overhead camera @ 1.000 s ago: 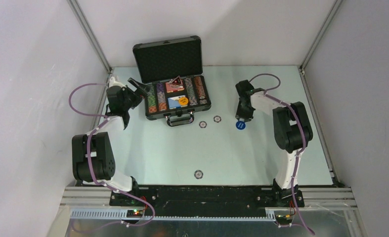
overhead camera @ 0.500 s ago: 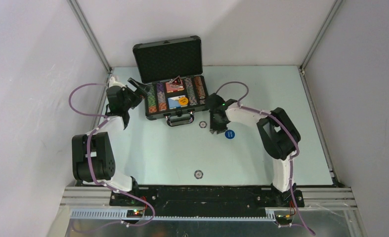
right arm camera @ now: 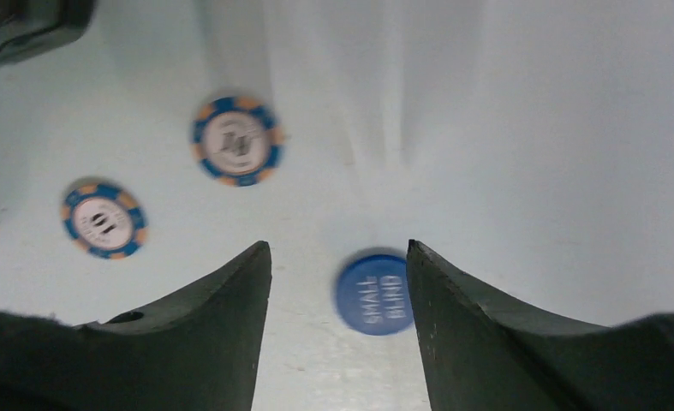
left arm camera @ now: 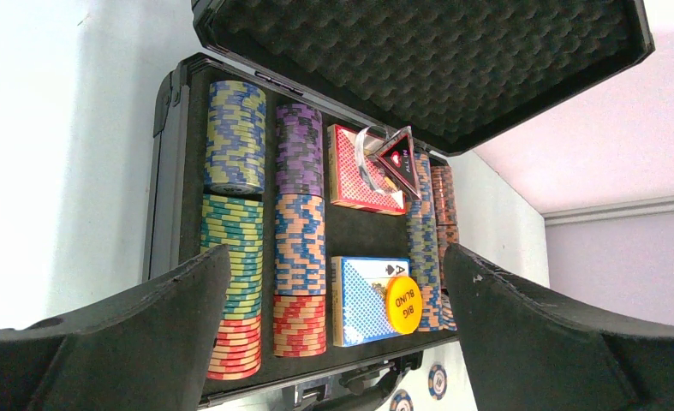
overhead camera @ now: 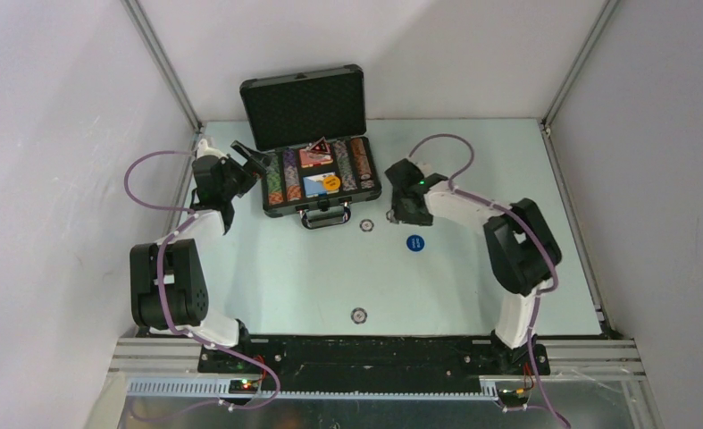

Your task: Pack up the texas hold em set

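The texas hold em set's black case [overhead camera: 305, 105] stands open at the back, with rows of chips [left arm camera: 299, 248], a red deck [left arm camera: 348, 167], a dark triangular marker [left arm camera: 399, 160], a blue deck [left arm camera: 360, 300] and an orange "BIG BLIND" button [left arm camera: 404, 304] inside. My left gripper [overhead camera: 251, 161] [left arm camera: 335, 253] hangs open and empty at the case's left end. A blue "SMALL BLIND" button [overhead camera: 414, 242] [right arm camera: 374, 294] lies flat on the table. My right gripper [overhead camera: 401, 214] [right arm camera: 339, 248] is open just above it, holding nothing.
Two loose blue-and-orange chips [right arm camera: 237, 141] [right arm camera: 104, 219] lie on the table in front of the case, near its handle [overhead camera: 322, 217]. A third chip [overhead camera: 358, 315] lies near the front edge. Walls with metal corner posts enclose the table.
The right arm swung left from the table's right side, bringing the blue button a little to the left. Its jaws then opened and drew back to the right, leaving the button lying flat. The left arm stayed still.
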`<action>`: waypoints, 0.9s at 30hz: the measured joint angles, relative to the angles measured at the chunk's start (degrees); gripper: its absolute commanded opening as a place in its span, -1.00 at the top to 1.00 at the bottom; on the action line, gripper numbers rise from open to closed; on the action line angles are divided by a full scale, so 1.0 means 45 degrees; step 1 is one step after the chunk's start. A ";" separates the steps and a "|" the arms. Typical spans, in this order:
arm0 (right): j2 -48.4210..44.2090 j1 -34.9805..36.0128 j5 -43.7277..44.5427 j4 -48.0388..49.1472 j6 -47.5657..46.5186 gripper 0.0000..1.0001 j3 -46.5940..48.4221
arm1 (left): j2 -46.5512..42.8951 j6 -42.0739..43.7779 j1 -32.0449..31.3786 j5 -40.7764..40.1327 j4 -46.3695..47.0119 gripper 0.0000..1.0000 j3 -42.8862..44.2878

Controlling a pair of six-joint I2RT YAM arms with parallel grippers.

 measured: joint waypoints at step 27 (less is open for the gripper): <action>-0.0719 -0.0811 -0.1331 0.0568 0.0019 0.18 -0.1972 | 0.0000 -0.0005 0.0010 0.0005 0.0000 -0.97 0.0000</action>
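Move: Below and behind the right hand lies the small blind button, about 3 cm back, 3 cm to its right and 3 cm down. The nearer 10 chip is some 4 cm ahead and 3 cm left of that hand, the farther 10 chip about 2 cm ahead and 10 cm left, and the open case roughly 15 cm ahead and 22 cm left. From the left hand the button lies about 39 cm right, 14 cm back and 15 cm down. Swinging about 6 cm to its right with a slight lift, the right hand passes over the small blind button, then sinks some 4 cm while drawing back about 3 cm and coming back left about 3.5 cm onto it. The fingers narrow from well open to about the button's width and end touching its two sides; the hand tips a little more downward. ##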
